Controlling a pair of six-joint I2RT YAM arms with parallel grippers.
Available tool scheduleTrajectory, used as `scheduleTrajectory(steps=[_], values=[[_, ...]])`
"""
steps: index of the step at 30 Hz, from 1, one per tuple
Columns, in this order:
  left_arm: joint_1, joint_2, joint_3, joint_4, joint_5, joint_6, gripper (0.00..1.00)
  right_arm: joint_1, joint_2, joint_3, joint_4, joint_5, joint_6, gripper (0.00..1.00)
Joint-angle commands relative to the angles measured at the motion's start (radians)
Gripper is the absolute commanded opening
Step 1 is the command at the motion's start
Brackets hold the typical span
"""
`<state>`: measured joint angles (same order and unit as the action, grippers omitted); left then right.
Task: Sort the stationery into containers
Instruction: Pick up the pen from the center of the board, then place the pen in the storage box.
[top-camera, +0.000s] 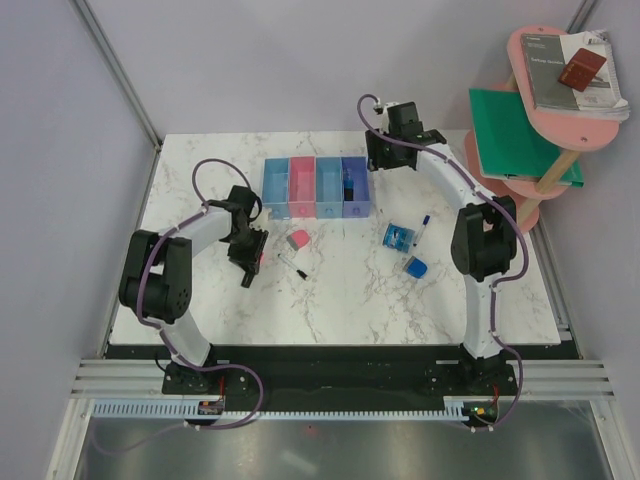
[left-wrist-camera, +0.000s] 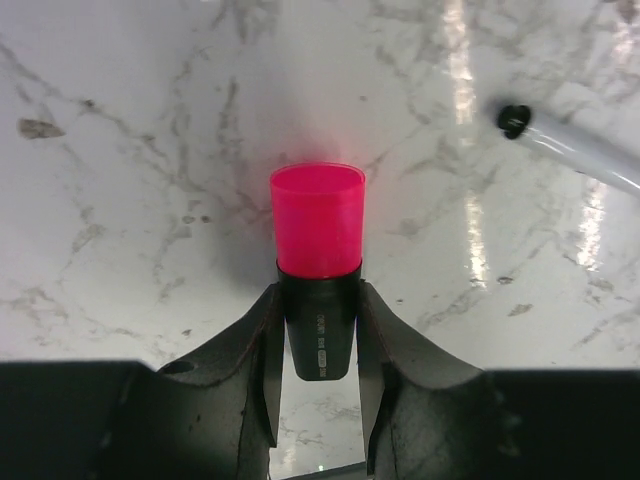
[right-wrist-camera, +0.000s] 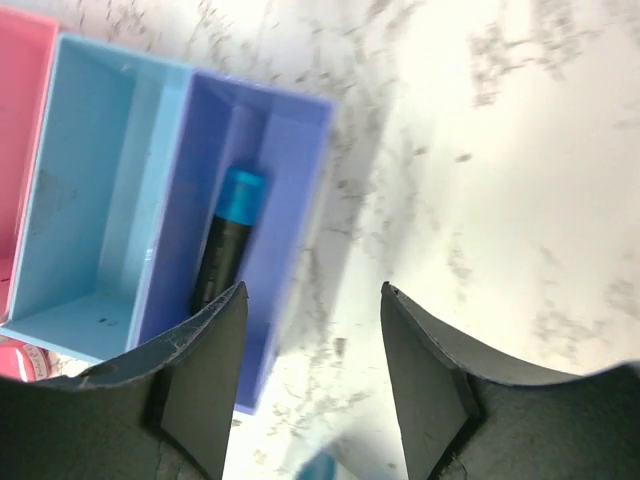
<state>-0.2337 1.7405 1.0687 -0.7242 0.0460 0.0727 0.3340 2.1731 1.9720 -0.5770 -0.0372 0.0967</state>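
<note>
My left gripper (left-wrist-camera: 318, 300) is shut on a black marker with a pink cap (left-wrist-camera: 318, 230), held just above the marble table at the left (top-camera: 250, 268). A thin pen (left-wrist-camera: 580, 150) lies to its right, and a pink-grey eraser (top-camera: 296, 240) lies nearby. The four joined containers (top-camera: 315, 187) stand at the back centre. A black marker with a blue cap (right-wrist-camera: 225, 240) lies in the purple bin (right-wrist-camera: 285, 200). My right gripper (right-wrist-camera: 312, 300) hangs open and empty just right of that bin. Blue blocks (top-camera: 398, 236) and a white marker (top-camera: 423, 226) lie at centre right.
Beyond the table's right edge stands a pink round shelf (top-camera: 560, 100) with books on top and a green folder (top-camera: 520, 140) lower down. Grey walls close in the back and left.
</note>
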Motion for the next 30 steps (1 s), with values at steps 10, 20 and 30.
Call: scheduleTrajectory(steps=[10, 20, 30], values=[[-0.03, -0.087, 0.387, -0.001, 0.486, -0.048, 0.02, -0.121, -0.121, -0.11, -0.078, -0.268, -0.193, 0.92], [-0.061, 0.158, 0.634, 0.224, 0.652, -0.235, 0.02, -0.119, -0.19, -0.209, -0.101, -0.247, -0.259, 0.98], [-0.101, 0.412, 0.821, 0.474, 0.732, -0.484, 0.02, -0.128, -0.295, -0.372, -0.101, -0.202, -0.331, 0.98]])
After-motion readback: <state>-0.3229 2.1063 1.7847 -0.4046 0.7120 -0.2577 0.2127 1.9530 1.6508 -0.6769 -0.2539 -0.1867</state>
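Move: The left hand already pinches the pink-capped black marker at the table; the purple compartment lies about 22 cm ahead and 28 cm right of it, the light-blue one beside it 22 ahead and 20 right. The black-tipped pen is level, 10 cm right; the pink eraser 7 ahead, 12 right. From the right hand, the blue-capped pen lies some 12 cm back, 13 right and 13 below, the jar 15 back and 7 right, the purple compartment 1 back and 5 left. Keeping its pinch on the pink-capped marker, the left hand lifts it off the table and swings right and forward towards the purple compartment, rising nearly 20 cm before sinking about 5, while its fingertips tilt some 50 degrees out to the right. The empty right hand clears out to the right, rising slightly, then draws back and sinks towards the jar and blue-capped pen, turning slightly counter-clockwise and opening fully. ##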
